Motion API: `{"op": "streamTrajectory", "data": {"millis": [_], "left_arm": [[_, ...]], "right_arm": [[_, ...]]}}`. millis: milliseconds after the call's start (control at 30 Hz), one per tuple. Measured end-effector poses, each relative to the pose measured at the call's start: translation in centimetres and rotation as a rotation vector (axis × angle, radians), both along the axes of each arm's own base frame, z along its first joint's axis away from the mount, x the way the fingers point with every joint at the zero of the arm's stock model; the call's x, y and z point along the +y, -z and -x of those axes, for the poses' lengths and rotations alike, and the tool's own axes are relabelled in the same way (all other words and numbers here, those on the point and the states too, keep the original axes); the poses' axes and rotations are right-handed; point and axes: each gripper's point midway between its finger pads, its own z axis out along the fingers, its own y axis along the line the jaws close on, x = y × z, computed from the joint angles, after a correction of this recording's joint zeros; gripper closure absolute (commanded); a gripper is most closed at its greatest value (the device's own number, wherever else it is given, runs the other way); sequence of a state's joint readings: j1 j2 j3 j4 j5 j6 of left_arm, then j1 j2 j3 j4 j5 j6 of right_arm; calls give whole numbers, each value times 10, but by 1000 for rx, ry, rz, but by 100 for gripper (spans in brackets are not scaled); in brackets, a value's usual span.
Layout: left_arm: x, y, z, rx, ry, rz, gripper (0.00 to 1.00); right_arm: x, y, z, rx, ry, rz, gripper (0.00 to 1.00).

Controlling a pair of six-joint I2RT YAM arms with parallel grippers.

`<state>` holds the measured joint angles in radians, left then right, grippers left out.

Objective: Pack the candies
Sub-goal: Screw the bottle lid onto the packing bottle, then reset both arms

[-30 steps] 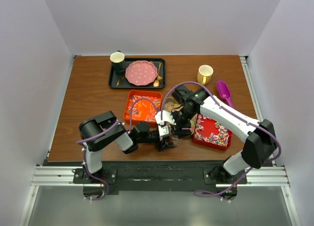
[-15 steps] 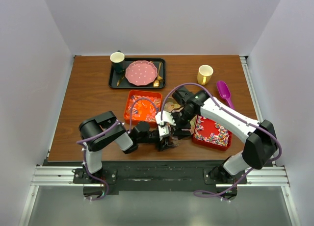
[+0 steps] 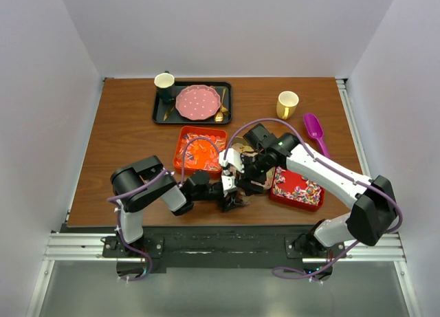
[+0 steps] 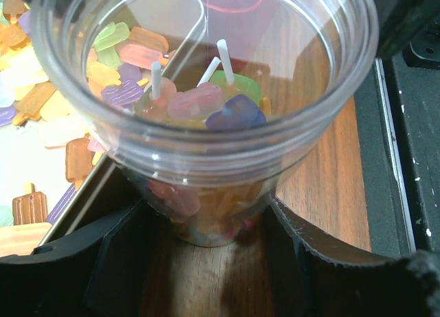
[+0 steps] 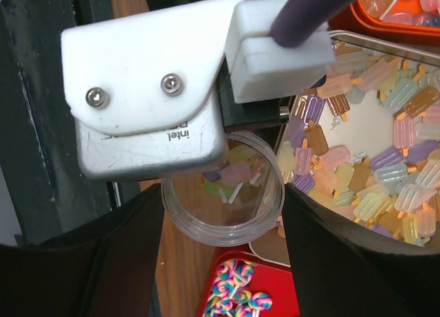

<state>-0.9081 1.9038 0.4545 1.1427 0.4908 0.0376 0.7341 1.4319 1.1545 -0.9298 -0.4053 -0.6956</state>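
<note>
My left gripper (image 4: 203, 217) is shut on a clear plastic cup (image 4: 206, 90) that stands on the table near the front edge. Several pastel popsicle candies (image 4: 199, 100) lie inside it. In the right wrist view my right gripper (image 5: 221, 214) is closed on the clear top of the cup (image 5: 223, 200), one finger on each side. The left wrist camera (image 5: 144, 111) hides part of the cup's rim. More pastel candies (image 5: 385, 172) fill a flat tray beside the cup. Swirled lollipop candies (image 5: 237, 300) lie in the red tray (image 3: 313, 199). Orange pieces fill the orange tray (image 3: 181, 150).
At the back, a black tray (image 3: 159, 112) holds a pink dotted plate (image 3: 199, 102), a dark cup (image 3: 164, 85) and gold cutlery. A yellow mug (image 3: 287, 104) and a purple scoop (image 3: 315, 130) sit at the back right. Both arms crowd the front centre.
The right arm's elbow and forearm have swung a little to the right, while its gripper stays on the cup. The left arm and the cup have not moved.
</note>
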Motion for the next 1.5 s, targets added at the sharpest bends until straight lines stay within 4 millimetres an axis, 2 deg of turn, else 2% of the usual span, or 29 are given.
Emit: {"op": "streamTrajectory", "data": {"millis": [233, 300, 333, 500, 700, 767, 800, 833, 900, 933, 1033, 1133, 1267, 1333, 1400, 1433, 1500], "left_arm": [[1, 0, 0, 4, 5, 1, 100], [1, 0, 0, 6, 7, 1, 76], [1, 0, 0, 7, 9, 0, 1], [4, 0, -2, 22, -14, -10, 0], [36, -8, 8, 125, -87, -56, 0], [42, -17, 10, 148, -104, -58, 0], [43, -23, 11, 151, -106, -53, 0], [44, -31, 12, 148, -106, -42, 0], [45, -47, 15, 142, -99, -17, 0], [46, -54, 17, 136, -93, -6, 0], [51, -70, 20, 145, -88, -10, 0], [63, -87, 16, 158, -119, -25, 0], [89, -129, 1, 91, -220, -5, 0], [105, -151, -11, 37, -314, 8, 0], [130, -168, -31, -19, -475, 13, 0], [147, -174, -43, -50, -570, 9, 0], [179, -183, -64, -111, -737, -9, 0]], "right_arm": [[2, 0, -2, 6, 75, -1, 62], [2, 0, -2, 7, 83, -2, 63], [2, 0, -2, 8, 85, -1, 62], [2, 0, -2, 19, 119, -2, 62], [1, 0, -3, 17, 135, 1, 61], [2, 0, -3, 16, 136, 1, 58], [2, -1, -3, 16, 136, 1, 56], [2, -1, -3, 16, 136, 1, 44], [2, -1, -3, 16, 134, 1, 28], [1, -1, -3, 16, 131, 1, 2], [-2, -4, 0, 29, 127, 20, 1], [1, -23, -6, 21, 136, 9, 1], [12, -81, -39, -57, 227, -121, 1], [6, -107, -61, -86, 331, -177, 1], [-13, -125, -87, -107, 486, -206, 1], [-26, -128, -99, -112, 571, -214, 1], [-63, -126, -125, -124, 783, -195, 1]]}}
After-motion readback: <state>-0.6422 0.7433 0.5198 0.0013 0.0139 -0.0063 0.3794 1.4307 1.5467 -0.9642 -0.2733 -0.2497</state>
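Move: The left fingers still hold the packing bottle by its lower part, its middle some 3 cm above that hand point; the popsicle tray's middle lies about 13 cm ahead and 3 cm right, the orange tray's 16 cm ahead and 13 cm left, both roughly level in height. The right fingers keep the lid on the bottle's mouth, pointing steeply down; from them the bottle's middle is about 6 cm below, and the red tray's middle 5 cm ahead, 18 cm right and 11 cm below. Clockwise by barely 10 degrees the right hand turns the lid further, then holds still. Meanwhile the left fingers open off the bottle and back away left, then rise fast, swinging counter-clockwise, ending some 18 cm left and as much up. Last, the right fingers open, free the lid and lift away up and forward over the popsicle tray, turning clockwise. ##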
